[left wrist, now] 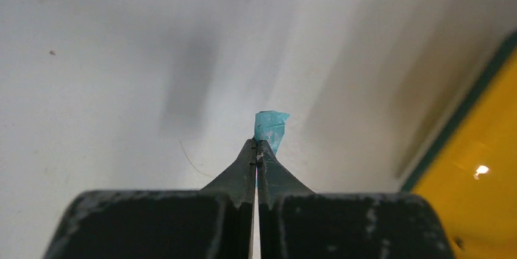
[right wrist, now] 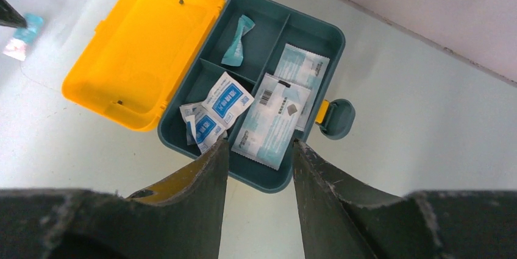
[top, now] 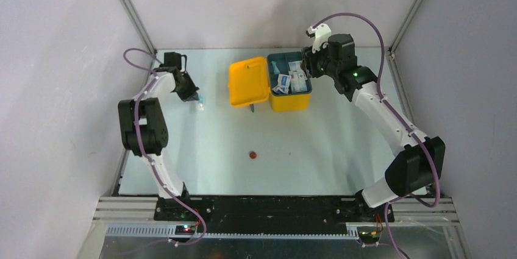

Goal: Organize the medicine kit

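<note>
The medicine kit (top: pixel 249 81) lies open at the back of the table, its yellow lid (right wrist: pixel 143 46) flat to the left of its base. A teal divided tray (right wrist: pixel 268 33) in the base holds a small teal sachet (right wrist: pixel 238 41), white-and-blue sachets (right wrist: pixel 219 109) and larger white-teal sachets (right wrist: pixel 274 119). My right gripper (right wrist: pixel 259 143) hovers open above the tray's right edge with nothing between its fingers. Left of the kit, my left gripper (left wrist: pixel 256 143) is down at the table, shut on a small teal sachet (left wrist: pixel 271 128) that sticks out past its tips.
A small reddish-brown object (top: pixel 251 155) lies mid-table in front of the kit. The kit's teal latch (right wrist: pixel 337 117) juts from the base's right side. Grey walls and metal frame posts (top: pixel 131 9) close in the back and sides.
</note>
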{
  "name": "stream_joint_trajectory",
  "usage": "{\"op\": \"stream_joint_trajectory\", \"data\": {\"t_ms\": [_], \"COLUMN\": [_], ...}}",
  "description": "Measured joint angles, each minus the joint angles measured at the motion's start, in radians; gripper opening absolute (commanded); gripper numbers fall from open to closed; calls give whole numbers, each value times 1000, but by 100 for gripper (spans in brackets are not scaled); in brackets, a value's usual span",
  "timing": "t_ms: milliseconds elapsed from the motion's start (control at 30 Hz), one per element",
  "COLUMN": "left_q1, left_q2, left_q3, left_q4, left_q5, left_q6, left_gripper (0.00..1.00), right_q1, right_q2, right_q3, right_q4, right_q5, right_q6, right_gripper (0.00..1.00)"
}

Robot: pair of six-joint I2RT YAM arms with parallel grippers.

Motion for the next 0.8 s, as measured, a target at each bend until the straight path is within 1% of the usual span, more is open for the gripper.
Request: {"op": "stream_joint_trajectory", "data": {"t_ms": [100, 167, 300, 367, 500, 600, 700, 800], "left_q1": [-1, -5, -48, -106, -229, -307, -362, -396], "left_q2": [-80, -131, -171, -167, -103, 3, 103, 179], "left_q3": [3, 24, 134, 203, 329, 452, 537, 575], "left_q4": [-3, -4, 37, 80, 162, 222, 269, 299], "left_q5": [44, 98, 227, 294, 404, 467, 494, 479], "left_q6": [16, 25, 43, 44, 32, 3, -35, -74], "left_gripper": [0, 0, 0, 0, 0, 0, 0, 0], "right_q1": [-11, -22, -49, -58, -72, -77, -80, -82], "right_q2": [-6, -19, -31, -31, -31, -33, -36, -42], "right_q3": [-9, -27, -46, -49, -55, -69, -87, -103], "right_q4": [0, -2, -4, -4, -3, -4, -6, -23], "right_q5": [0, 1, 0, 0, 0, 0, 0, 0], "right_q6": [-5, -7, -3, 2, 9, 12, 12, 12], "right_gripper": [47, 47, 47, 47, 47, 47, 47, 47]}}
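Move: The left hand, already pinching a teal-and-white packet just above the table, has the dark tray atop the yellow box about 38 cm to its right, 5 cm ahead and 7 cm higher. The open yellow lid lies between, about 21 cm right and 4 cm ahead; a teal sachet in the tray's far-left compartment is some 33 cm right and 9 cm ahead. From the right hand, the tray is about 5 cm ahead, 6 cm left and 16 cm below. Keeping its fingers shut on the packet, the left hand climbs steeply some 22 cm, then sweeps right over the open lid towards the tray, about 29 cm across and 8 cm forward, tipping its fingers up and outward and swinging about 40 degrees clockwise, and sinks a few centimetres as it nears the tray's left rim. The right hand, empty and half open, makes room by easing about 4 cm right and 3 cm down. ##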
